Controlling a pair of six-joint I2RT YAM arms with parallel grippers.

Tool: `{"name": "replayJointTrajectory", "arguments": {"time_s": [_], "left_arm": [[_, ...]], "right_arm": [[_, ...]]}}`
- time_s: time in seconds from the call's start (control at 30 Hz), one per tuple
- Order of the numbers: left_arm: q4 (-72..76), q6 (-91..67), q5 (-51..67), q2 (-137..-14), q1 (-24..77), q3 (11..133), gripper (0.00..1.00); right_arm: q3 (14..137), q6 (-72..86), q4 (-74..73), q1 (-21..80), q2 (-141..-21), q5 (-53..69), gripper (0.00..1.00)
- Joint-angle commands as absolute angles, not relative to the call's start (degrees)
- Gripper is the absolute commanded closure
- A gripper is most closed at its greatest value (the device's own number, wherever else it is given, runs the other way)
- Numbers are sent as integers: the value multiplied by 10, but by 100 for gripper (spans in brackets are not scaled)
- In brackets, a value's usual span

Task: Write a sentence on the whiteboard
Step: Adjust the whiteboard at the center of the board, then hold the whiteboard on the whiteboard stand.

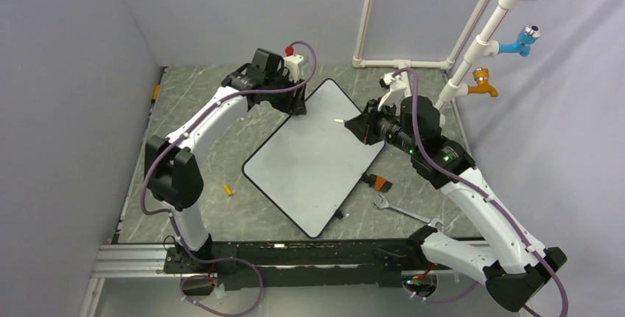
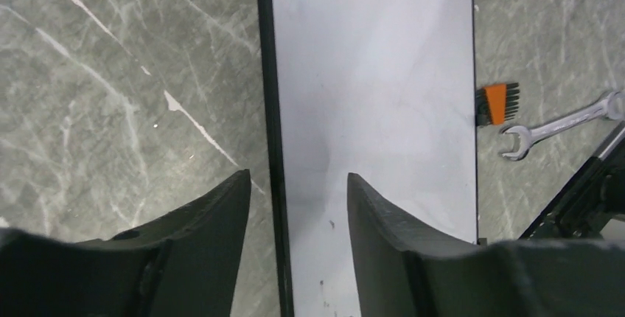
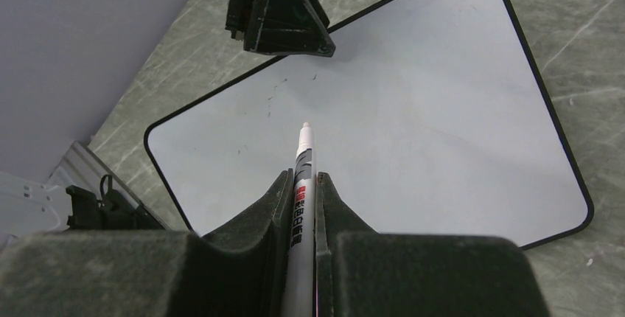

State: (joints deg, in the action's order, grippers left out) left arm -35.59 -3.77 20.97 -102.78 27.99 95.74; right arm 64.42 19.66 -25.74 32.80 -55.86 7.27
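The whiteboard [image 1: 313, 158] lies flat and slanted on the marble table, white with a thin black rim. Its face [image 3: 413, 125] is blank apart from a few small specks; the sentence is not in view. My right gripper [image 3: 304, 178] is shut on a white marker [image 3: 304, 156], which points over the board's upper part with its tip [image 1: 339, 121] uncapped. My left gripper [image 2: 298, 184] is open above the board's upper left edge. One finger is over the table and the other over the board [image 2: 376, 96], with the black rim between them and touching neither.
An orange-and-black brush [image 1: 378, 182] and a steel wrench [image 1: 402, 210] lie right of the board. A small orange piece [image 1: 228, 189] lies to its left. White pipes with a blue tap [image 1: 525, 39] and an orange tap [image 1: 483, 81] stand at the back right. Grey walls enclose the table.
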Motion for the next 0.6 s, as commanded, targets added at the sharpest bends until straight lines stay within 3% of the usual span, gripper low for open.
{"name": "replayJointTrajectory", "arguments": {"time_s": [0.0,0.13,0.2,0.3,0.47,0.57], "left_arm": [[-372,-28,181,-978,276,984,42],[-382,-33,152,-953,272,986,30],[-385,-31,144,-933,270,979,15],[-397,-28,138,-904,264,970,1],[-427,-21,155,-845,233,936,5],[-422,-25,227,-806,183,879,7]], "right_arm": [[647,196,-254,327,-547,65,100],[648,199,-257,327,-545,67,100],[647,200,-258,327,-543,68,100],[647,203,-257,327,-543,70,100],[649,206,-249,326,-547,81,100],[648,210,-241,327,-552,89,100]]}}
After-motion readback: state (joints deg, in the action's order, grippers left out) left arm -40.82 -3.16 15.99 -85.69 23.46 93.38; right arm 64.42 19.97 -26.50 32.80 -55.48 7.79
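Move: The whiteboard lies skewed on the table, its middle about 12 cm back, 6 cm right and 2 cm below the left hand, whose part-open fingers are still at its far left edge. The yellow cap is some 21 cm back and 20 cm left of that hand, the orange brush about 20 cm back and 23 cm right. From the right hand, the board's middle is roughly 3 cm ahead, 9 cm left and 10 cm below. The whiteboard's far left edge is left behind: the left hand, already loosened, opens its fingers from half to nearly fully wide and comes clear, first easing left, then climbing quickly up and left by about 12 cm in all, drawing slightly back at the end. The wrist tips up some 10 degrees and swings a little counter-clockwise. ##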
